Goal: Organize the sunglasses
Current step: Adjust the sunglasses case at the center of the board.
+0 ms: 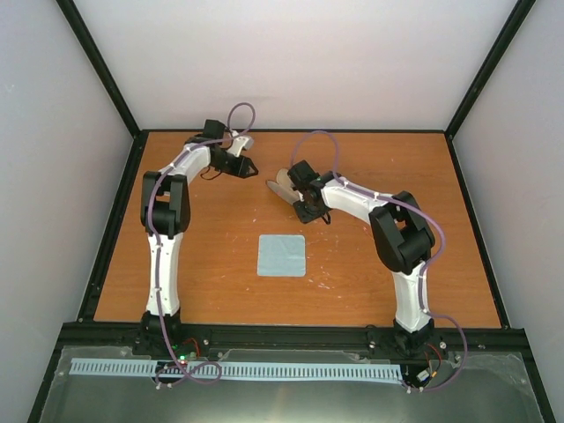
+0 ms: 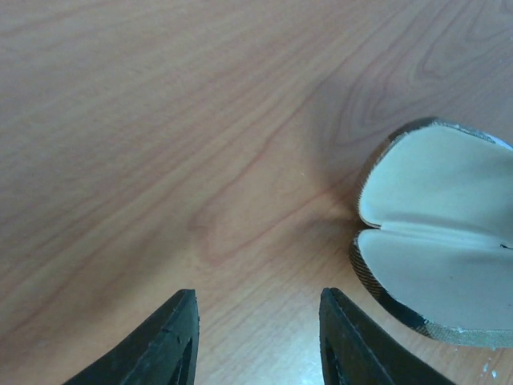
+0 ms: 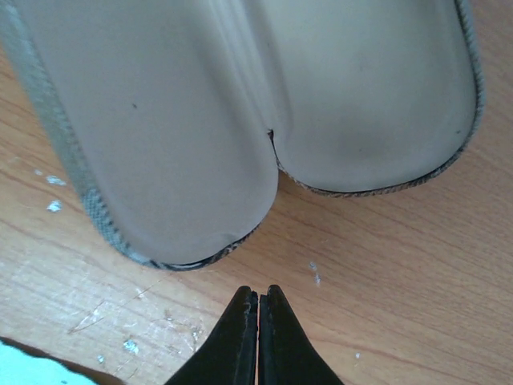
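Observation:
The sunglasses are out of view in every frame. The brown case (image 1: 281, 187) lies open on the table at the back centre, and its pale lining faces up. In the right wrist view both halves of the case (image 3: 160, 120) fill the top, and my right gripper (image 3: 258, 295) is shut on nothing just short of its rim. My right gripper (image 1: 305, 208) sits right beside the case. My left gripper (image 1: 248, 166) is to the case's left. Its jaws (image 2: 257, 298) stand open over bare wood, with the case (image 2: 441, 233) off to the right.
A pale blue square cloth (image 1: 282, 256) lies flat in the middle of the table, and its corner (image 3: 16, 365) shows in the right wrist view. Black frame rails (image 1: 115, 220) edge the wooden table (image 1: 379, 282), with grey walls behind.

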{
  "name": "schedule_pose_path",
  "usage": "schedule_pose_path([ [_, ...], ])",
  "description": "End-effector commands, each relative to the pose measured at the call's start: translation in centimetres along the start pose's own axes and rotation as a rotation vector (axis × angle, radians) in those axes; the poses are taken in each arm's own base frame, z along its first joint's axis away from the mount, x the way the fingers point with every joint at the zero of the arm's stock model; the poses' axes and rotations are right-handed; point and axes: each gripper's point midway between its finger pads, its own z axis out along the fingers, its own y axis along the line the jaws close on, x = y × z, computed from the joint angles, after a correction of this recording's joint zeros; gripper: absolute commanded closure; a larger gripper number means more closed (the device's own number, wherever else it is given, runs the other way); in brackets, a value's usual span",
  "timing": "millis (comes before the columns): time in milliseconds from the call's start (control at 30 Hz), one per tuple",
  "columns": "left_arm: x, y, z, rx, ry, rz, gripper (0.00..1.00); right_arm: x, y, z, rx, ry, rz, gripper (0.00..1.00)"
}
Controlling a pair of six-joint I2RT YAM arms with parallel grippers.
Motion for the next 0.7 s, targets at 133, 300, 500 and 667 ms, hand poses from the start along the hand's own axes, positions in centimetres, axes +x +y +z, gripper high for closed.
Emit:
schedule_pose_path([
  [133,0.9,-2.7,1.9,0.034,0.043,0.001,0.57,-0.3,-1.4,1.7,0.022,0.016,0.064,0.97],
  [300,1.8,-3.8,2.4,0.047,0.064,0.004,0.57,-1.1,-3.0,2.3,0.04,-0.007,0.098,0.97],
  [500,2.9,-4.2,2.3,0.055,0.079,-0.005,0.57,-2.1,-4.0,3.0,0.045,-0.027,0.099,0.97],
  [667,3.4,-4.8,2.0,0.059,0.083,-0.005,0.57,-2.7,-4.4,3.5,0.051,-0.035,0.088,0.97],
])
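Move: The open sunglasses case lies slantwise between my hands. Its middle is about 9 cm ahead and 5 cm to the left of my shut right fingers and some 3 cm below them; the near right end is much closer. From my left hand the case's middle is about 10 cm to the right, 5 cm back and 5 cm lower. The light-blue mat sits roughly 12 cm back and 6 cm left of my right hand. I close in on the case from both ends. My left hand, fingers staying half open, comes back and right about 5 cm while sinking 3 cm towards the far left end. My right hand, fingers kept shut, first sinks and slips right, then pushes on forward, about 4 cm ahead in all, bringing its tips down to the notch between the two shells at the near right end, seemingly just touching the rim. ##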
